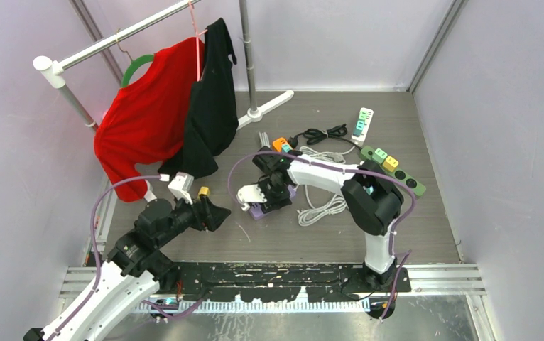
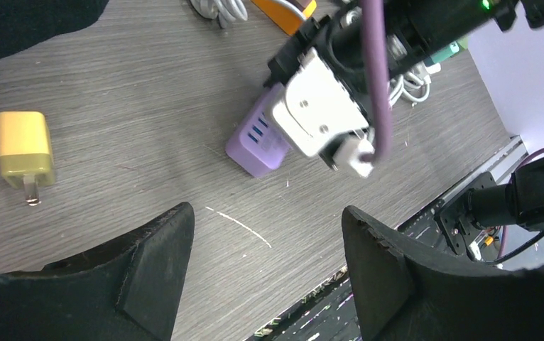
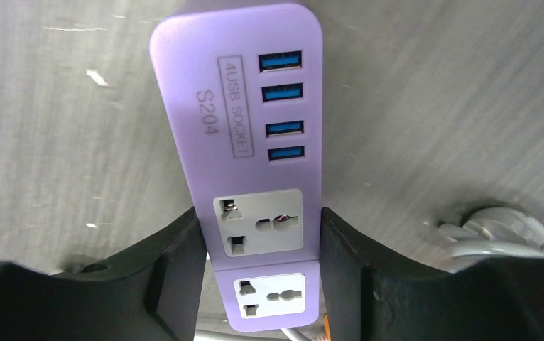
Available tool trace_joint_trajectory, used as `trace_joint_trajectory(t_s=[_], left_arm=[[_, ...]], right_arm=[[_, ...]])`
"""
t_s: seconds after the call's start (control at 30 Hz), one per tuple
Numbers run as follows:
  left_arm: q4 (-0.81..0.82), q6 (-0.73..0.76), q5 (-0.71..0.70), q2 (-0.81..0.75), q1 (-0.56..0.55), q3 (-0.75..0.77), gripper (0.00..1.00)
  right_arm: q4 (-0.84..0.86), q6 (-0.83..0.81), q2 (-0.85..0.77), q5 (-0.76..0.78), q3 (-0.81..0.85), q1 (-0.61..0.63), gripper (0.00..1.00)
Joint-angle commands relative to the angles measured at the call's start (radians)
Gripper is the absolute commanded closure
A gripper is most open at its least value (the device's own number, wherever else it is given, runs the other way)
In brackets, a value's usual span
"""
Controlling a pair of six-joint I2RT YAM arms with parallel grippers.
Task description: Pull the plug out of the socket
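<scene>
A purple socket strip (image 3: 234, 92) is held tilted above the grey table, with several blue USB ports and two grey outlets that hold nothing. My right gripper (image 3: 262, 234) is shut on it, one finger pressed to each long side at the outlet end; from above it (image 1: 273, 193) covers most of the strip (image 1: 258, 210). A yellow plug (image 2: 24, 153) lies on the table by itself, prongs showing, left of the strip (image 2: 258, 142). My left gripper (image 2: 269, 241) hovers open over bare table beside the plug (image 1: 203, 191), with nothing between its fingers (image 2: 155, 263).
A clothes rack (image 1: 113, 39) with a red shirt (image 1: 148, 106) and a black shirt (image 1: 212, 106) stands at the back left. A coiled white cable (image 1: 322, 206), a green strip (image 1: 393, 169), a white strip (image 1: 363, 121) and an orange adapter (image 1: 281, 144) lie behind and right of the purple strip.
</scene>
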Motion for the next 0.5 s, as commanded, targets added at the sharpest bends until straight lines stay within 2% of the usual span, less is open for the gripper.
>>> trace_joint_trajectory(t_s=[0.0, 0.3, 0.47], left_arm=[[-0.026, 0.022, -0.030, -0.038, -0.002, 0.052, 0.24], [-0.047, 0.020, -0.036, -0.055, -0.001, 0.064, 0.23], [-0.049, 0.020, -0.032, -0.048, -0.001, 0.067, 0.23]], right_arm=[[0.045, 0.030, 0.047, 0.042, 0.157, -0.065, 0.70], [0.069, 0.013, 0.214, 0.116, 0.407, -0.116, 0.71], [0.043, 0.070, 0.273, 0.071, 0.523, -0.115, 0.70]])
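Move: The right hand already grips the purple socket close above the table. The patch of table it is being taken to lies some 14 cm ahead and 4 cm to the left, about 2 cm lower. The grey cable coil is about 16 cm ahead and 3 cm left, the orange strip 15 cm ahead and 3 cm right. For the left hand, that patch is roughly 22 cm ahead, 14 cm right and 15 cm below. Keeping its pinch on the purple socket's sides at the outlet end, the right hand sweeps it quickly forward, about 12 cm, and some 3 cm left, low over the table towards the grey cable coil and orange strip. The wrist turns roughly 10 degrees clockwise on the way, the fingers staying closed on the socket. ##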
